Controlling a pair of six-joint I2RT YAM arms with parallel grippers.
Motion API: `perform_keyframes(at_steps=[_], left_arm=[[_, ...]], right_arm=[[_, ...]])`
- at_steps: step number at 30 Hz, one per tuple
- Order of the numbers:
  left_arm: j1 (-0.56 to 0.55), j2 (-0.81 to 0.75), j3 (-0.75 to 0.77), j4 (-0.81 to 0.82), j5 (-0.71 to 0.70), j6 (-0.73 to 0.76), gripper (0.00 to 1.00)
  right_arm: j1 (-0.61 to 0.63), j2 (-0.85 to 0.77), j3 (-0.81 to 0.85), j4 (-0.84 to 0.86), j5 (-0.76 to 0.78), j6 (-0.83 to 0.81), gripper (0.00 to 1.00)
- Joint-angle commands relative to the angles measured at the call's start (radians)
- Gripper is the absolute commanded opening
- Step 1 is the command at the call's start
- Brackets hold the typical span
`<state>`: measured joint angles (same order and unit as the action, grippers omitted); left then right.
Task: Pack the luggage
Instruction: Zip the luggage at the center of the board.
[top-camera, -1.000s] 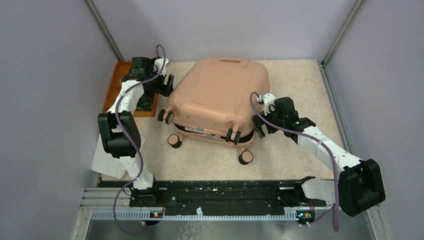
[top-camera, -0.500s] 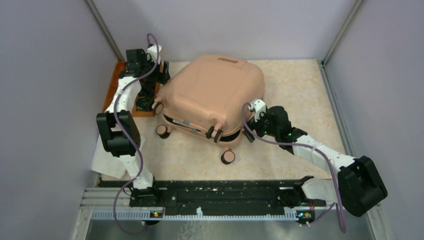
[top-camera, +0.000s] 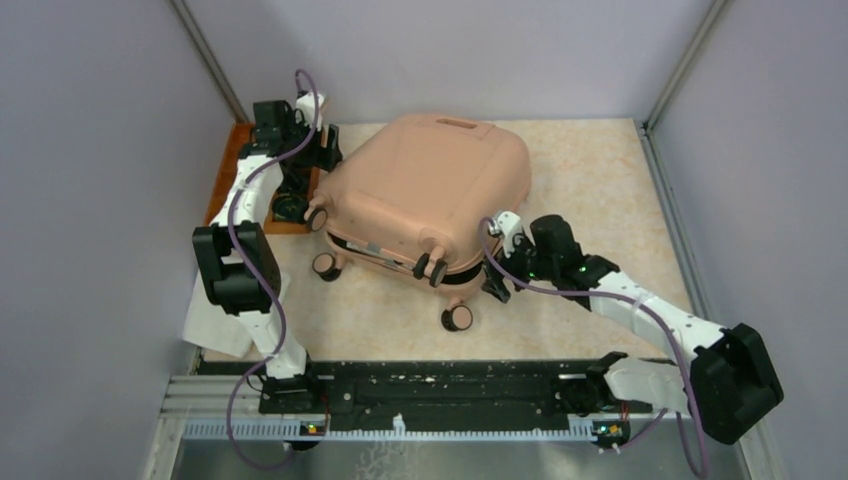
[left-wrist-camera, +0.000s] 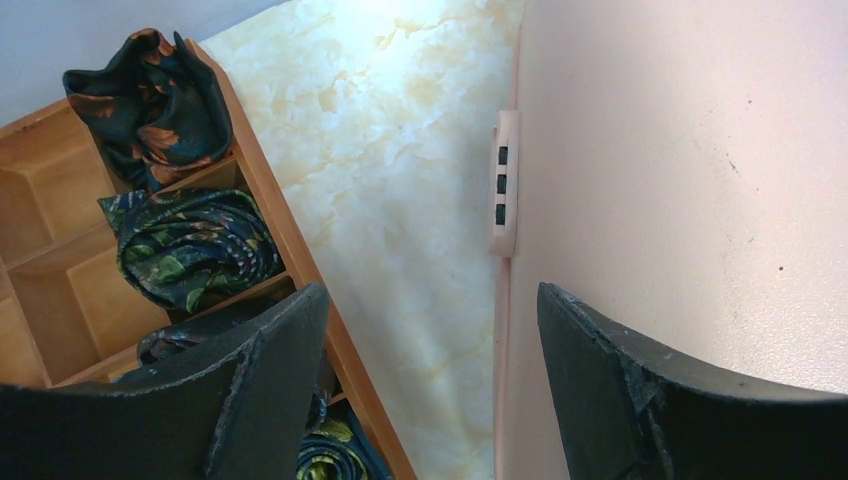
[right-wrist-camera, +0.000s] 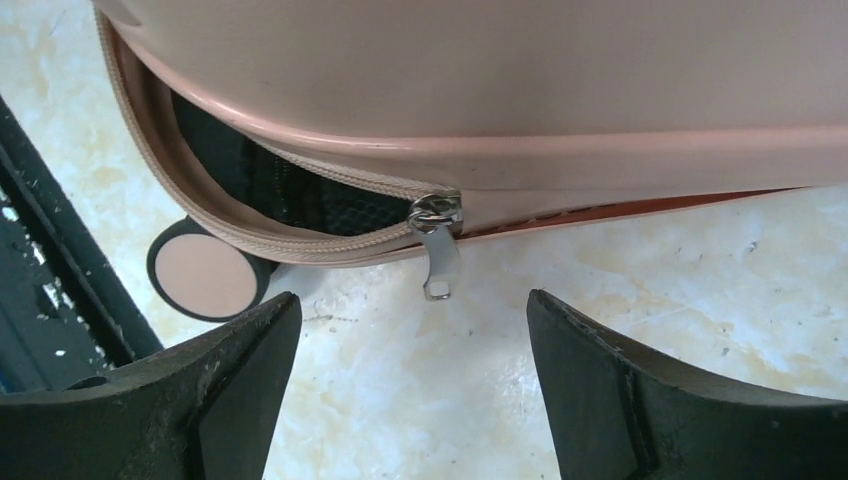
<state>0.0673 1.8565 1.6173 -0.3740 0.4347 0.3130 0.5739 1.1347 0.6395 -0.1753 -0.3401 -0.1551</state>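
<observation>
The peach-pink luggage (top-camera: 430, 190) lies flat mid-table, lid down, with its wheels (top-camera: 458, 318) toward me. My left gripper (top-camera: 322, 160) is open at its left side, one finger over the tray and the other against the shell (left-wrist-camera: 680, 180), beside a small lock panel (left-wrist-camera: 504, 185). My right gripper (top-camera: 497, 272) is open at the near right corner with nothing between its fingers. In the right wrist view the zipper pull (right-wrist-camera: 438, 255) hangs just ahead of the gripper (right-wrist-camera: 413, 300). Left of the pull the zip gapes, showing black lining (right-wrist-camera: 260, 180).
An orange compartmented tray (top-camera: 228, 185) sits at the left wall, holding several rolled dark patterned cloths (left-wrist-camera: 185, 245). A white cloth (top-camera: 215, 320) lies at the near left. A black rail (top-camera: 440, 385) runs along the near edge. A pink wheel (right-wrist-camera: 205, 278) is left of the pull.
The luggage has slid and turned to the left against the tray side. My right gripper followed to its near right corner, narrowing slightly. The left gripper shifted back and up.
</observation>
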Motion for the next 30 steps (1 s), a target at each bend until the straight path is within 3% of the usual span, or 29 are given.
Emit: perform_keyframes(at_steps=[1, 11, 19, 26, 30], left_arm=[[-0.034, 0.005, -0.041, -0.156, 0.07, 0.016, 0.83], [-0.032, 0.002, -0.042, -0.159, 0.067, 0.023, 0.83], [-0.026, -0.012, -0.033, -0.152, 0.076, 0.009, 0.83], [-0.026, -0.022, -0.03, -0.168, 0.107, 0.007, 0.83], [-0.025, -0.025, -0.03, -0.17, 0.113, 0.003, 0.82]], right_arm=[[0.011, -0.053, 0.08, -0.134, -0.036, -0.057, 0.84], [0.011, 0.095, 0.139, -0.048, 0.118, -0.191, 0.74], [0.016, 0.118, 0.182, 0.007, 0.122, -0.201, 0.45], [0.04, -0.014, 0.069, 0.084, 0.126, -0.121, 0.07], [0.046, -0.04, 0.023, 0.135, 0.144, -0.09, 0.01]])
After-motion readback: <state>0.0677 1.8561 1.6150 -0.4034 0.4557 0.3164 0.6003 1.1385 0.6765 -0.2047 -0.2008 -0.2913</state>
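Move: The luggage's metal zip pull hangs at the near right corner, about 3 cm ahead of the right hand, 1 cm to its right and 1 cm lower. From the same hand, the nearest lower caster wheel is roughly 8 cm left, 8 cm back and 5 cm lower, and the lid's right caster wheel about 13 cm left, 2 cm ahead and 8 cm higher. From the left hand, the pull is some 27 cm back, 30 cm right and 10 cm lower. The right hand lifts a touch, then reaches forward about 4 cm and dips some 2 cm to the hanging zip pull, rolling about 10 degrees so that its left side drops. Its wide-open fingers start closing on the way and end almost shut, pinching the pull's free end between the fingertips, while the hand eases back about 1 cm and up 2 cm. ##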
